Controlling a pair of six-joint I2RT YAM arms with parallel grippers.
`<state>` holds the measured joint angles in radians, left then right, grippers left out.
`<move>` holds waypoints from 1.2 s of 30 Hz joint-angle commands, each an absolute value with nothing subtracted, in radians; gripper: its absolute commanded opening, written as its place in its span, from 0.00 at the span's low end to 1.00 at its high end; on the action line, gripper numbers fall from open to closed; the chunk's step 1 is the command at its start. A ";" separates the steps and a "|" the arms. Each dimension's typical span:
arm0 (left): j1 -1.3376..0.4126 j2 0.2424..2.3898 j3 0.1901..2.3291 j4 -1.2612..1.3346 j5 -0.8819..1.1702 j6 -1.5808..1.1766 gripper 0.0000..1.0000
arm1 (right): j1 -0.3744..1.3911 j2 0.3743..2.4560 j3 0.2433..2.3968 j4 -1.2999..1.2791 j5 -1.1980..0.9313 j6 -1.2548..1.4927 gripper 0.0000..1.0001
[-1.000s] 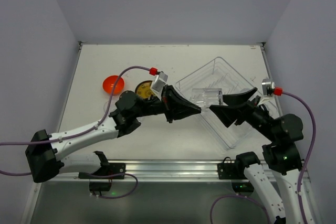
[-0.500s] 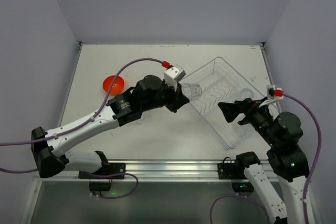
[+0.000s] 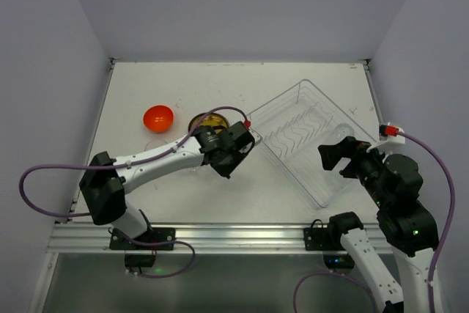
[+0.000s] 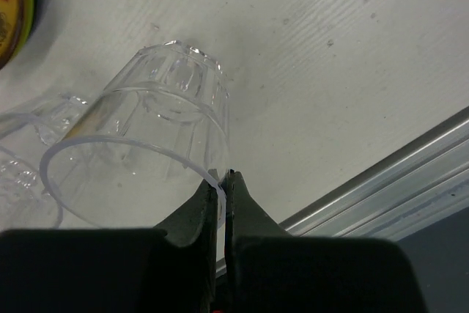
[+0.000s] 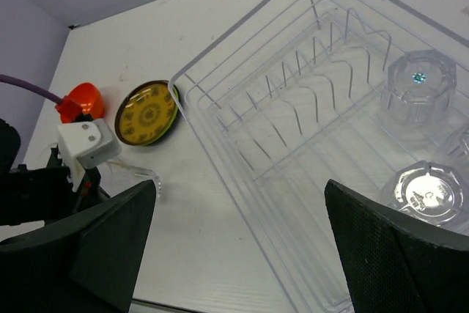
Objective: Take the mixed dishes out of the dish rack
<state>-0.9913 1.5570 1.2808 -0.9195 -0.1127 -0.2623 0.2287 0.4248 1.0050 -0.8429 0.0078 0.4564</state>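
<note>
My left gripper point(image 3: 231, 159) point(image 4: 222, 181) is shut on the rim of a clear cup point(image 4: 146, 152), which hangs tilted just over the table beside the olive-yellow plate point(image 3: 205, 121) point(image 5: 146, 113). An orange bowl point(image 3: 158, 117) point(image 5: 84, 99) sits to the left of that plate. The dish rack point(image 3: 293, 170) point(image 5: 242, 181) lies on the right, with its wire holder bare. Three clear cups point(image 5: 421, 89) point(image 5: 425, 192) stand upside down in its right end. My right gripper point(image 3: 343, 157) point(image 5: 242, 240) hovers open and empty above the rack's near right part.
More clear cups point(image 4: 22, 174) lie on the table just left of the held one. The aluminium rail point(image 3: 234, 236) point(image 4: 410, 181) runs along the near table edge. Grey walls close in the table at the back and on both sides.
The left arm has taken the cup from the right gripper in the air and carried it leftwards and down to the table by the plate. The right gripper has opened wider and drawn back to the right.
</note>
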 commanded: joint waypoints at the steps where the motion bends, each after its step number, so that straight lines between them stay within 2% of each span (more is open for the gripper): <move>1: -0.988 1.656 1.322 -0.989 -0.062 -0.172 0.00 | 0.227 0.442 0.992 -0.835 0.006 0.426 0.99; 5: -0.985 1.810 1.451 -1.012 -0.066 -0.157 0.00 | 0.227 0.443 1.008 -0.833 0.006 0.405 0.99; 11: -0.971 1.922 1.571 -1.075 -0.123 -0.153 0.01 | 0.227 0.417 0.970 -0.821 0.006 0.391 0.99; 19: -0.937 1.968 1.615 -1.104 -0.124 -0.146 0.14 | 0.227 0.422 0.962 -0.816 -0.018 0.393 0.99; 22: -0.936 1.951 1.632 -1.104 -0.147 -0.149 0.29 | 0.227 0.429 0.948 -0.808 -0.021 0.402 0.99; 23: -0.934 1.939 1.652 -1.106 -0.167 -0.158 0.44 | 0.227 0.439 0.945 -0.807 -0.012 0.408 0.99; 24: -0.936 1.930 1.660 -1.104 -0.173 -0.161 0.50 | 0.227 0.451 0.939 -0.808 -0.005 0.416 0.99; 25: -0.934 1.919 1.669 -1.094 -0.167 -0.166 0.61 | 0.227 0.483 0.934 -0.810 -0.002 0.432 0.99; 28: -0.934 1.841 1.655 -1.025 -0.146 -0.167 0.78 | 0.227 0.531 0.899 -0.792 0.041 0.454 0.99; 30: -0.933 1.778 1.637 -0.996 -0.133 -0.178 1.00 | 0.227 0.574 0.873 -0.761 0.102 0.498 0.99; 36: -0.933 1.593 1.617 -0.933 -0.164 -0.216 1.00 | 0.225 0.724 0.885 -0.759 0.368 0.656 0.99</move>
<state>-0.9382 1.7142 1.6135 -0.9916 -0.1394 -0.1913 0.2283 0.6796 0.8745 -0.8032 0.1928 0.5514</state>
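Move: The left hand pinches a clear glass by its rim; the bare table spot for it lies about 7 cm ahead, 1 left and 12 below. Another clear glass stands 11 cm left of that spot, the plates 9 cm beyond and 6 left of it. For the right hand, the nearest glass in the rack is some 6 cm ahead, 9 right and 26 below, with a far glass 11 cm beyond it. Left lowers its glass 5 cm, eases forward, opens, rises clear; right then dips 9 cm towards the rack glasses. ##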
